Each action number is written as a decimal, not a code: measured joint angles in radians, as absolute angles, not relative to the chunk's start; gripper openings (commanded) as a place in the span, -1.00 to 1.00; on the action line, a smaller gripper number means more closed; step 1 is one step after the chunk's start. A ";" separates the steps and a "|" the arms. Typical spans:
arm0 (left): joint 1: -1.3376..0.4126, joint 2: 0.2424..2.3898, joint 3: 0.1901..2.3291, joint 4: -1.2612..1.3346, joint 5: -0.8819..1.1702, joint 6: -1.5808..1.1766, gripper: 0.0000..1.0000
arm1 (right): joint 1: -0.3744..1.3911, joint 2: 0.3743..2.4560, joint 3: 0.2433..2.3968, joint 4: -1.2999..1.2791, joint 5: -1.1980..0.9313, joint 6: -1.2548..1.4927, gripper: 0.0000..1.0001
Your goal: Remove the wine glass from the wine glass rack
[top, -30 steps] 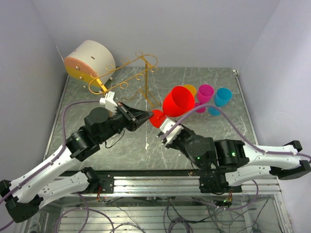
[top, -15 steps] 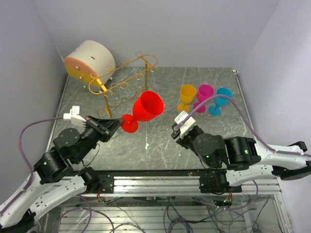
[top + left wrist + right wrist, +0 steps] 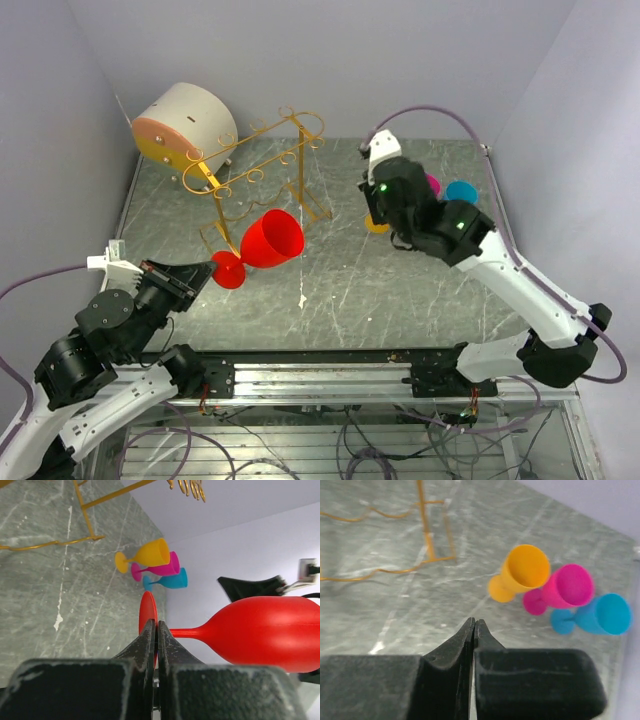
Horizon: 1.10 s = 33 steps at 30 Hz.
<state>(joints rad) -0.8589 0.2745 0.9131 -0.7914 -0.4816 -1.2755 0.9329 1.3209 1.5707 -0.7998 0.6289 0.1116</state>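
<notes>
My left gripper (image 3: 155, 625) is shut on the round foot of the red wine glass (image 3: 270, 632). The glass (image 3: 272, 238) hangs in the air on its side, bowl pointing towards the table's middle, near the front of the gold wire wine glass rack (image 3: 255, 165) and apart from it. Nothing hangs on the rack's rails (image 3: 85, 510). The right gripper (image 3: 474, 622) is shut with nothing in it, held high over the back right of the table. Its arm (image 3: 430, 215) reaches above the coloured glasses.
An orange glass (image 3: 525, 572), a pink glass (image 3: 567, 587) and a blue glass (image 3: 605, 615) stand upright together at the back right. A cream drum with an orange face (image 3: 185, 125) stands behind the rack at the back left.
The left arm has drawn back to the near left with the red glass, away from the table's middle. The right gripper has shut and swung to the back right.
</notes>
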 measured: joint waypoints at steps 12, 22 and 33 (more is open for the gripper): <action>-0.859 0.342 0.934 -0.797 -0.468 -1.169 -0.86 | 0.859 1.285 1.878 -0.817 -0.074 0.251 -0.10; -0.859 0.364 0.932 -0.741 -0.422 -1.141 -0.86 | 0.860 1.330 1.810 -0.825 -0.319 0.277 -0.07; -0.859 0.407 0.933 -0.694 -0.394 -1.128 -0.86 | 0.859 1.348 1.759 -0.796 -0.419 0.288 -0.36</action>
<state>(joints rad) -0.8589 0.4068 0.9325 -0.6945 -0.3943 -1.1278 0.8593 1.3476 1.7588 -0.7956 -0.4191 0.2882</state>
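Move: The red wine glass is already held by its foot in the left fingers, its bowl about 10 cm right and 6 cm ahead of the left hand and slightly above it. From the empty, shut right hand that bowl is roughly 20 cm left, 9 cm back and 5 cm higher. The yellow glass stands about 4 cm ahead, 5 cm right and 25 cm below the right hand, the magenta one 8 cm farther right. The rack's middle is some 22 cm left, 6 cm ahead and 18 cm below the right hand. The right hand swings left and back by about 11 cm each way towards the mouth of the red bowl, climbing quickly some 12 cm and then sinking about half of that, while its fingers open to roughly half, the wrist turns some 45 degrees counter-clockwise with its left side rising, and the fingers tip down. Meanwhile the left hand keeps its pinch on the foot and carries the glass about 3.5 cm right to meet it, rolling slightly so that its right side drops, until the bowl's rim lies at the open right fingers. ##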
